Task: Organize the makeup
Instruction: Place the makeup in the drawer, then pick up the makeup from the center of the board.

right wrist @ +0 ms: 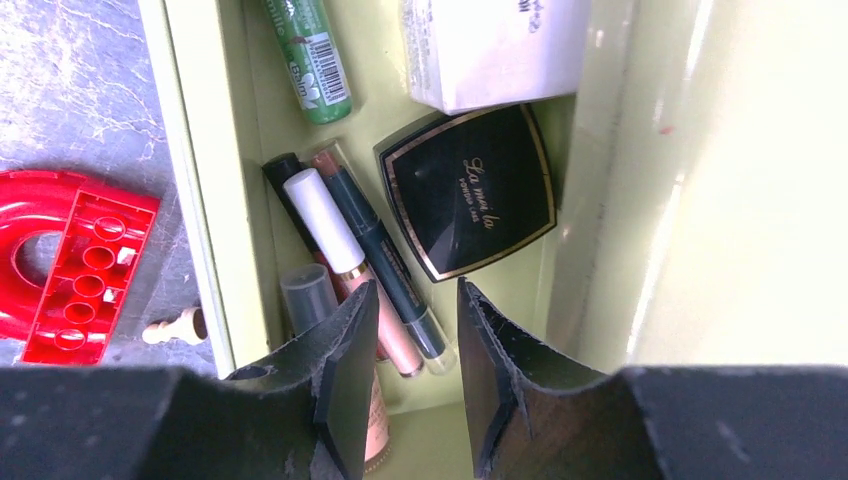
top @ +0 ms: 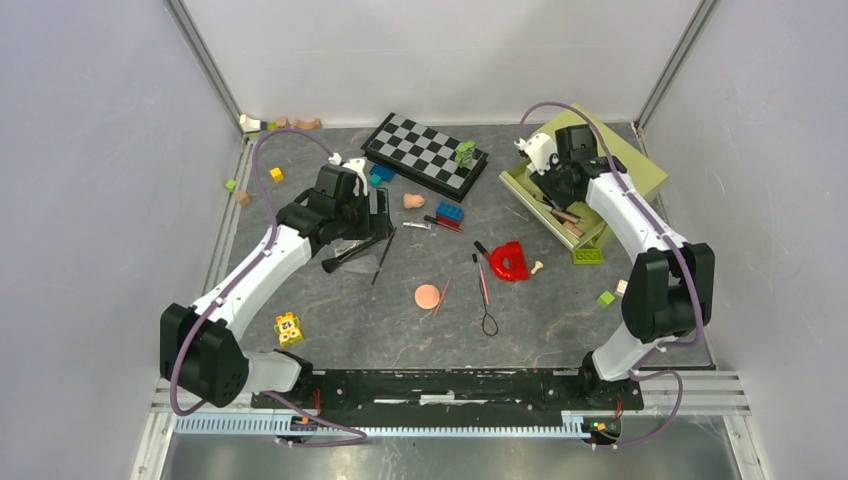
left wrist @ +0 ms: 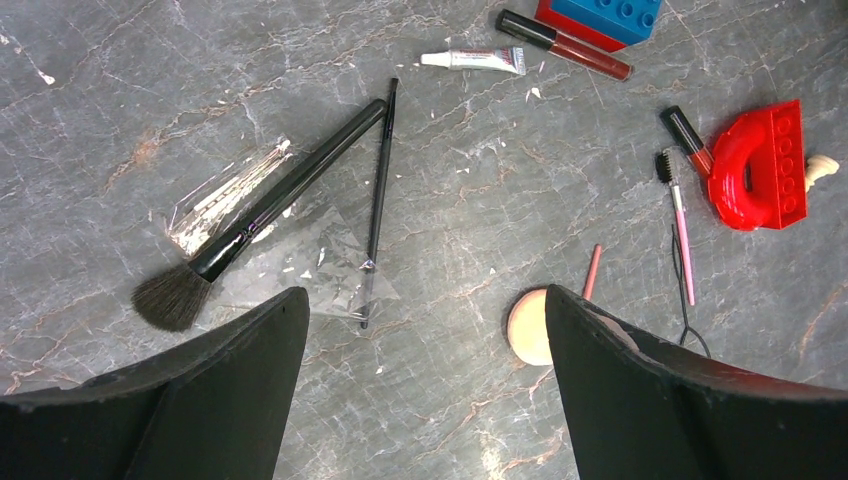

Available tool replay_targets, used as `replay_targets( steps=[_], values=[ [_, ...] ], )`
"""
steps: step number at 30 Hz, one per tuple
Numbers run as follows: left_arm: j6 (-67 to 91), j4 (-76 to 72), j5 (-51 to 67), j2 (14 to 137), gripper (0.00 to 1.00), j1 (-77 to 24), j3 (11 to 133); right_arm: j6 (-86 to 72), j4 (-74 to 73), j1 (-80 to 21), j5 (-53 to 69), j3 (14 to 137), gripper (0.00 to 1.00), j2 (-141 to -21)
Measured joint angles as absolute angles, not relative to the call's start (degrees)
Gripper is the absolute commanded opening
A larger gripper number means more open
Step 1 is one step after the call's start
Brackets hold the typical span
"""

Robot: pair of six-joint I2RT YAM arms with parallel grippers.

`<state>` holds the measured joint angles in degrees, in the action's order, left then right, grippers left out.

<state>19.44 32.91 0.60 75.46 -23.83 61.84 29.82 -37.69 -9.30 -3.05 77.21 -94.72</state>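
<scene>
My left gripper (top: 377, 215) (left wrist: 425, 300) hangs open above the table with nothing between its fingers. Ahead of it lie a big black brush (left wrist: 270, 200), a thin black brush (left wrist: 378, 200), a round peach puff (left wrist: 527, 325), a pink pencil (left wrist: 592, 272), a white tube (left wrist: 470, 60) and a dark red gloss (left wrist: 565, 45). My right gripper (top: 550, 188) (right wrist: 415, 290) is above the green tray (right wrist: 195, 180), jaws apart and gripping nothing. Under it rest a white-capped gloss (right wrist: 345, 260) and a dark pencil (right wrist: 385, 255), beside a dark compact (right wrist: 470, 190).
A red horseshoe piece (top: 508, 260) lies mid-table with a pink spoolie (left wrist: 680, 240) next to it. A checkerboard (top: 425, 150) stands at the back. Coloured bricks (top: 449, 213) and a yellow block (top: 289, 328) are scattered around. Clear wrapper (left wrist: 310, 255) lies under the brushes.
</scene>
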Motion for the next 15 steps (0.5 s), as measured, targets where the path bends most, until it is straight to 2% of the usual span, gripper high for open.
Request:
replay_targets(
  steps=[8, 15],
  values=[
    [19.44, 32.91, 0.56, 75.44, 0.94, -23.31, 61.84, 28.03, -39.16, -9.30, -3.99, 80.38, 0.43, -91.11],
    [19.44, 32.91, 0.51, 75.33, 0.97, -23.09, 61.82, 18.44, -36.56, -9.32, -4.51, 80.64, 0.45, -84.20]
  ],
)
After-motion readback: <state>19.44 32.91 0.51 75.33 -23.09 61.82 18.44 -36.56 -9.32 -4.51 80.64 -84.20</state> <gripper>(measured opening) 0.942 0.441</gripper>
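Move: The right hand hangs partly open over the drawer, fingers already off the makeup. The dark blue pen lies under it, some 4 cm down, its middle about 2 cm ahead and 1 cm left. The black powder case is roughly 6 cm ahead and 1 cm left; the white box lies about 11 cm ahead and 5 cm left, the green tube 8 cm ahead and 7 cm left. From the left hand the pen lies some 43 cm right, 9 cm ahead and 8 cm lower. The right hand goes on rising, almost straight up and gathering speed, about 9 cm away from the pen and the powder case, empty and touching nothing that can be seen. As it climbs, the wrist swings the fingertips up and outward by some 15 degrees, with its left side lifting and a small clockwise turn, while the fingers keep their part-open gap. ##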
